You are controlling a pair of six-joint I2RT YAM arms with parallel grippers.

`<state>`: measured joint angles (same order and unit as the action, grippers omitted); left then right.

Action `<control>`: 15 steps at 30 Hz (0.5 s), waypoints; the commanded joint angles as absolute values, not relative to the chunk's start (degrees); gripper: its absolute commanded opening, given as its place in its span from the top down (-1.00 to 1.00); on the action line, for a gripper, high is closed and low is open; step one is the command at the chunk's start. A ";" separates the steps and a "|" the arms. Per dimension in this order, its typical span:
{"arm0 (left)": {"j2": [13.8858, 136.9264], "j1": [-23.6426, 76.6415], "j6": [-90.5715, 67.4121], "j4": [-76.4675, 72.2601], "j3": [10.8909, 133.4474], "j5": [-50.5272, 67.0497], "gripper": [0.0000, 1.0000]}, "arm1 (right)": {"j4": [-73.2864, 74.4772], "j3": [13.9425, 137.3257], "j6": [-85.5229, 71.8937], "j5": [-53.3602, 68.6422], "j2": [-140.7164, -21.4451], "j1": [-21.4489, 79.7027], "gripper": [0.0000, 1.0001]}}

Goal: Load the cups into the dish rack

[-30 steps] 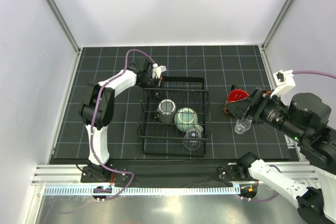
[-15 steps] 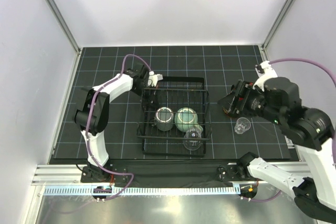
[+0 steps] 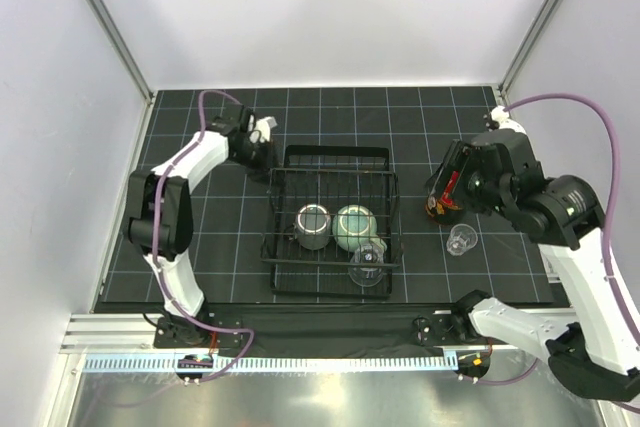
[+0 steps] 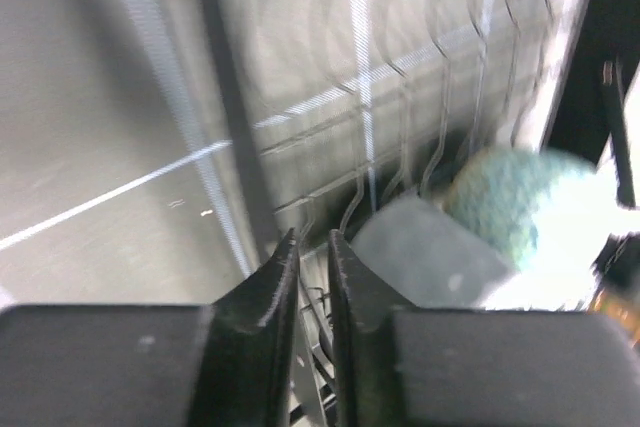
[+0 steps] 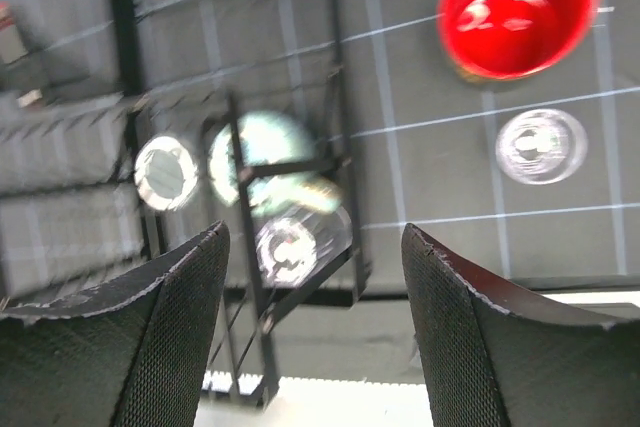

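The black wire dish rack (image 3: 285,247) sits mid-table and holds a dark grey-green mug (image 3: 313,225), a speckled pale-green mug (image 3: 354,227) and a clear glass (image 3: 368,265). A second clear glass (image 3: 461,241) stands on the mat to the rack's right. Beside it is the dark cup with the red inside (image 5: 515,7), half hidden under my right arm in the top view. My right gripper (image 3: 446,185) hovers over that cup, open and empty (image 5: 315,237). My left gripper (image 3: 266,147) is just off the rack's far left corner, its jaws a thin slit apart (image 4: 312,239) with nothing between them.
The black gridded mat (image 3: 200,237) is enclosed by white walls on three sides. An aluminium rail (image 3: 320,332) with the arm bases runs along the near edge. The rack's raised handle (image 3: 337,152) stands at its far side.
My left gripper drew back to the left, off the rack's far rim, and its jaws parted slightly. My right arm came down and swung back over the red-lined cup. The rack stayed in place.
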<state>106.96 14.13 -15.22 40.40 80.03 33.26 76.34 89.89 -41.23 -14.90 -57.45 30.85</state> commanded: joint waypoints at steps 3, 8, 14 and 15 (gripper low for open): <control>94.85 10.99 -29.95 35.43 76.92 23.66 0.50 | 80.07 89.48 -38.42 -16.21 -60.20 19.80 -0.41; 78.86 10.55 -33.49 35.94 71.28 17.41 0.18 | 75.42 79.99 -34.46 -9.67 -59.85 11.17 -0.42; 65.24 9.84 -30.24 41.74 71.01 16.08 0.04 | 70.85 68.13 -31.29 -12.48 -62.05 10.81 -0.43; 63.74 9.84 -30.32 42.53 71.10 16.34 0.03 | 69.10 66.38 -31.03 -12.13 -61.79 10.81 -0.42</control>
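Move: The small clear glass stands roughly 10 cm to the right of the right hand, about 2 cm nearer the base and some 28 cm below. The red mug is about 6 cm to that hand's right and 6 cm ahead, similarly low, and the dish rack's middle lies about 19 cm to its left and 3 cm ahead. From the left hand the glass is roughly 43 cm right, 16 cm back and 5 cm lower. Towards the clear glass beside the red mug, the empty right hand swings right by about 6.5 cm, then mostly sinks, 12 cm in all, its open fingers tipping some 20 degrees further down. The left hand leaves the rack's far left corner, rising about 18 cm and drifting left, then also back; it turns counter-clockwise, its fingers lift outward and open to about half. ##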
